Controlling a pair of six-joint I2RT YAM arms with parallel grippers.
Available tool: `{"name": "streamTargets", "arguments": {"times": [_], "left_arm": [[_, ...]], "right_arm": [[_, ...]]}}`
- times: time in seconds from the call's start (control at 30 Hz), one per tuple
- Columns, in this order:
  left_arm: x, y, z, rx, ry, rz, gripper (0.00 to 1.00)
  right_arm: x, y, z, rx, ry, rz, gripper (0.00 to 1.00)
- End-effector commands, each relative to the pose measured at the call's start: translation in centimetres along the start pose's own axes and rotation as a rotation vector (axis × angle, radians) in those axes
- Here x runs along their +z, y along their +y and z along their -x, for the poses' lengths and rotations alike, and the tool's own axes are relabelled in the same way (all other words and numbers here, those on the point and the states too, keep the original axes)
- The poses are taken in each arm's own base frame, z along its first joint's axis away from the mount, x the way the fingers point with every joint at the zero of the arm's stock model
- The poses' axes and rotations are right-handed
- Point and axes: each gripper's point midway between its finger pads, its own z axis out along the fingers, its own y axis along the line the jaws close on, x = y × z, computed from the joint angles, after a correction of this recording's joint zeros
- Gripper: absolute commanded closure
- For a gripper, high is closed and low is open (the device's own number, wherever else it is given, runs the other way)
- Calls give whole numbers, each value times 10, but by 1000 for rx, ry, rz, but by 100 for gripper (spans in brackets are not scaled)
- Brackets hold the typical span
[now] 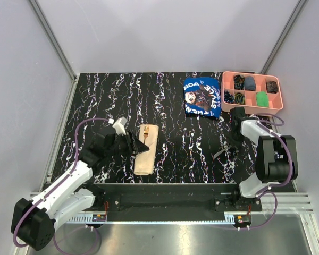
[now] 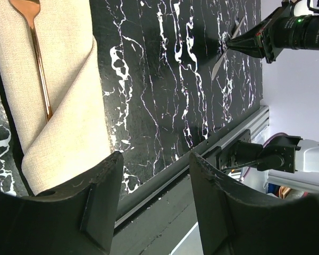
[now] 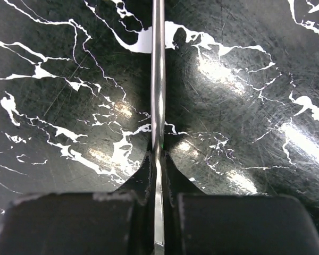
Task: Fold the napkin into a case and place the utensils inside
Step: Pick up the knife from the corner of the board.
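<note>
The napkin lies folded as a narrow beige case [image 1: 144, 150] [image 2: 58, 106] on the black marbled table, left of centre. A copper fork [image 2: 40, 69] sits tucked in it with its head sticking out. My left gripper [image 1: 133, 143] [image 2: 154, 159] stands open just left of the case, nothing between its fingers. At the right of the table, my right gripper [image 1: 229, 146] [image 3: 158, 159] is shut on a thin silver utensil [image 3: 158, 79] [image 1: 221, 154], low over the tabletop. The left wrist view also shows that utensil [image 2: 219, 62] hanging from the right gripper.
A blue printed cloth [image 1: 202, 96] lies at the back right beside a pink compartment tray [image 1: 251, 109] holding several small items. The table's front rail [image 1: 170, 187] runs just below the case. Grey walls close the sides and back.
</note>
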Motion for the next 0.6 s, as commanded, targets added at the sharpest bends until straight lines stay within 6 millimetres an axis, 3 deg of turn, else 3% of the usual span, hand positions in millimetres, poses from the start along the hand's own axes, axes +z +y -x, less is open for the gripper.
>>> {"name": "streamTargets", "arguments": {"times": [0.0,0.07,0.2,0.27,0.3,0.33,0.57], "left_arm": [[-7,-29,13,49,-16,-86,44],[-8,-33,15,52,-13,-96,44],[-9,-45,19,59,11,-129,42],[-9,-54,25,67,17,-152,41],[-6,-54,24,59,41,-156,40],[-6,-58,29,63,38,-163,40],[7,-58,44,-11,100,-195,39]], "right_arm": [[8,2,-22,-16,68,68,100],[1,16,-25,-79,82,171,100],[-35,50,-32,-279,64,352,100],[-60,66,-31,-455,-15,425,100],[-73,77,-44,-559,-37,470,100],[-84,86,-43,-688,-89,509,100],[-133,112,-80,-1247,-106,804,100]]}}
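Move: The right hand, already shut on the knife down at the board, has the folded napkin about 42 cm to its left and 2 cm back, at the same height; the fork lies in it, some 43 cm left and 4 cm ahead. The blue bag sits 24 cm ahead and 15 cm left, the pink box 25 cm ahead and 10 cm right. From the open left hand, the napkin is roughly 5 cm ahead, 3 cm right and 12 cm below. Leftwards towards the napkin goes the right hand with the knife still pinched, about 14 cm, almost level at first and then climbing some 7 cm, while it swings the knife about 60 degrees counter-clockwise. The left hand, fingers staying open and empty, rises about 3 cm above the napkin, easing a little forward and to the right. ##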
